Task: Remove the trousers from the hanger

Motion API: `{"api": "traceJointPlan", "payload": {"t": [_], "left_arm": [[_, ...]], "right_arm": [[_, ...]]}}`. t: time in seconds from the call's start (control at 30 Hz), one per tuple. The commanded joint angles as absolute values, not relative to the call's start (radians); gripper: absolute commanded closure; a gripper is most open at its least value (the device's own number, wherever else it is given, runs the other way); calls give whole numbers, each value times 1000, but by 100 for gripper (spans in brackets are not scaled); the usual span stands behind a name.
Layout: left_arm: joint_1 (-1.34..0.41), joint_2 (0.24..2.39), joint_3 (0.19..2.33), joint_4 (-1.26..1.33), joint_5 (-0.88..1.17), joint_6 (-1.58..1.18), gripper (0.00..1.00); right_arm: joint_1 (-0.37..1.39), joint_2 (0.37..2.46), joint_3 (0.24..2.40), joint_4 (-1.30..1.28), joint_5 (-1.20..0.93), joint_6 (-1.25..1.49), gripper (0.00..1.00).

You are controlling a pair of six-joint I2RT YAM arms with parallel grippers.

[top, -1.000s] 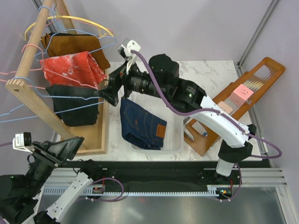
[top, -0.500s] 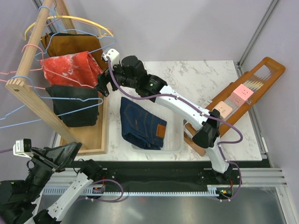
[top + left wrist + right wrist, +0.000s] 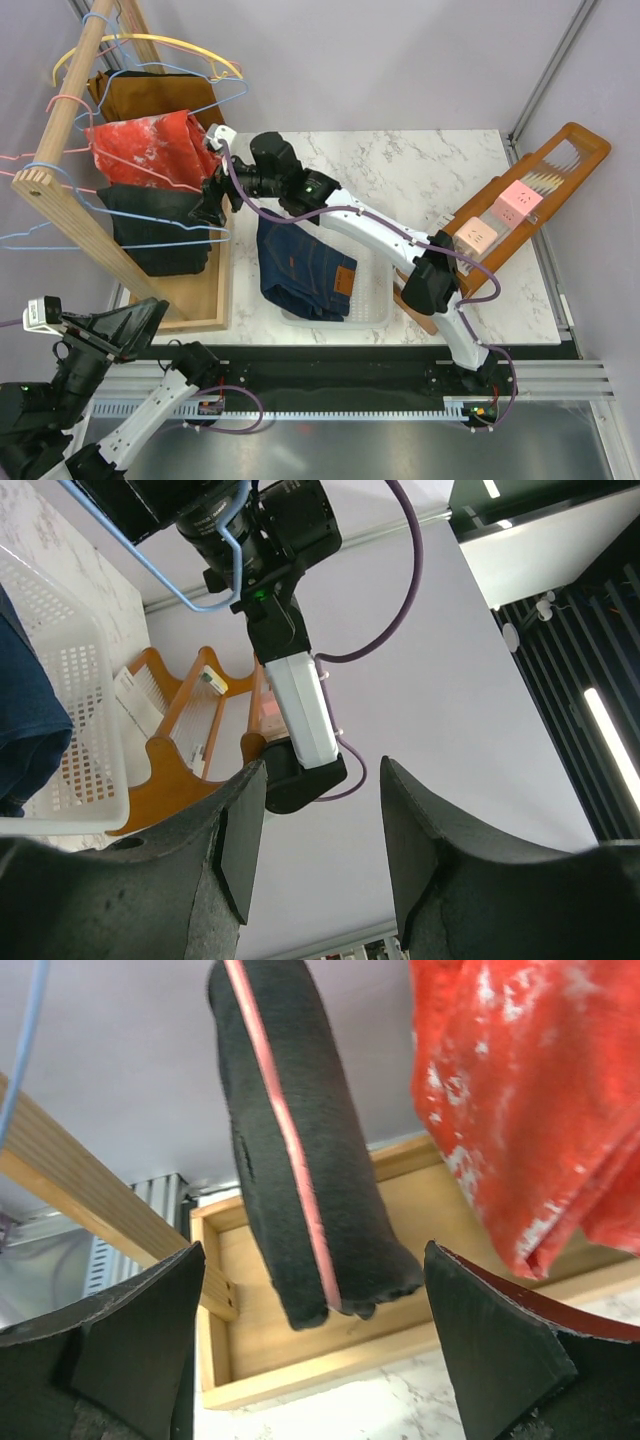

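Black trousers (image 3: 155,228) hang folded over a wire hanger (image 3: 190,213) on the wooden rack (image 3: 62,200). In the right wrist view their lower end (image 3: 320,1170) hangs between and just ahead of my open right gripper (image 3: 315,1360), with a pink hanger wire (image 3: 285,1130) running along the fold. From above, the right gripper (image 3: 210,203) sits at the trousers' right edge. Dark blue denim trousers (image 3: 300,265) with a brown patch lie in the white basket (image 3: 370,312). My left gripper (image 3: 148,312), raised at the near left, is open on nothing (image 3: 320,850).
A red white-mottled cloth (image 3: 150,148) (image 3: 530,1110) and a brown garment (image 3: 150,98) hang above the black trousers. The rack's wooden base tray (image 3: 205,305) lies below. Several bare hangers (image 3: 160,45) hang on the rack. A wooden stand (image 3: 540,185) with pink boxes sits at the right.
My right arm has stretched left from above the basket to the rack, bringing its open gripper up to the black trousers. The left arm has shifted only slightly.
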State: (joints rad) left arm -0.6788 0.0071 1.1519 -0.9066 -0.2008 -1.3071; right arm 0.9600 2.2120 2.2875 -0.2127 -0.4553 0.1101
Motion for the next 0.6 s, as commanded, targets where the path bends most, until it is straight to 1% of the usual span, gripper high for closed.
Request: {"api": "traceJointPlan", "payload": {"t": [0.0,0.03,0.1,0.13,0.2,0.3,0.4,0.43,0.5,0.57], "left_arm": [[-684,-72,1144,-923,-244,-1339,44],[-684,-72,1143,-922,-242,-1341,43],[-684,-68,1143,-923,-241,-1342,44],[-684,-66,1144,-923,-241,-1342,43],[-684,-66,1147,-925,-245,-1344,43],[-686,-67,1154,-931,-253,-1344,44],[-686,-66,1155,-934,-258,-1347,43],[-686,-64,1154,-933,-258,-1348,44],[-686,-61,1154,-934,-255,-1350,43],[-686,-54,1154,-934,-252,-1348,43]], "right_arm": [[965,2269,2332,-107,-541,172,5],[965,2295,2341,-85,-543,189,8],[966,2328,2393,-72,-552,202,11],[965,2364,2414,-58,-551,221,15],[969,2393,2462,-40,-552,236,18],[974,2410,2462,-6,-528,247,21],[979,2414,2460,41,-515,271,33],[980,2419,2464,55,-517,281,43],[989,2416,2468,60,-522,282,51],[1000,2398,2456,61,-517,272,64]]}}
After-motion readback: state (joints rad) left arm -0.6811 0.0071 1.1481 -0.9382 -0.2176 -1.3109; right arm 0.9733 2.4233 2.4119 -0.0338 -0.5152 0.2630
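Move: The black trousers hang in the rack with their middle about 11 cm to the right hand's left, 4 cm back and 4 cm below; their near edge is nearer. The red cloth hangs some 10 cm left and 12 cm ahead of that hand, 3 cm lower, and the empty blue hanger 12 cm left, 3 cm back, about 6 cm higher. From the idle left hand the trousers lie roughly 18 cm ahead, 3 cm left and 12 cm down. Leftward and down, the right hand slides into the rack to the near edge of the black trousers, about 5 cm across and 4 cm lower, with only a slight wrist tilt. Its wide-open fingers close to about half their opening on the way, coming round the hanging cloth and pink bar at its edge and starting to pinch the cloth. ##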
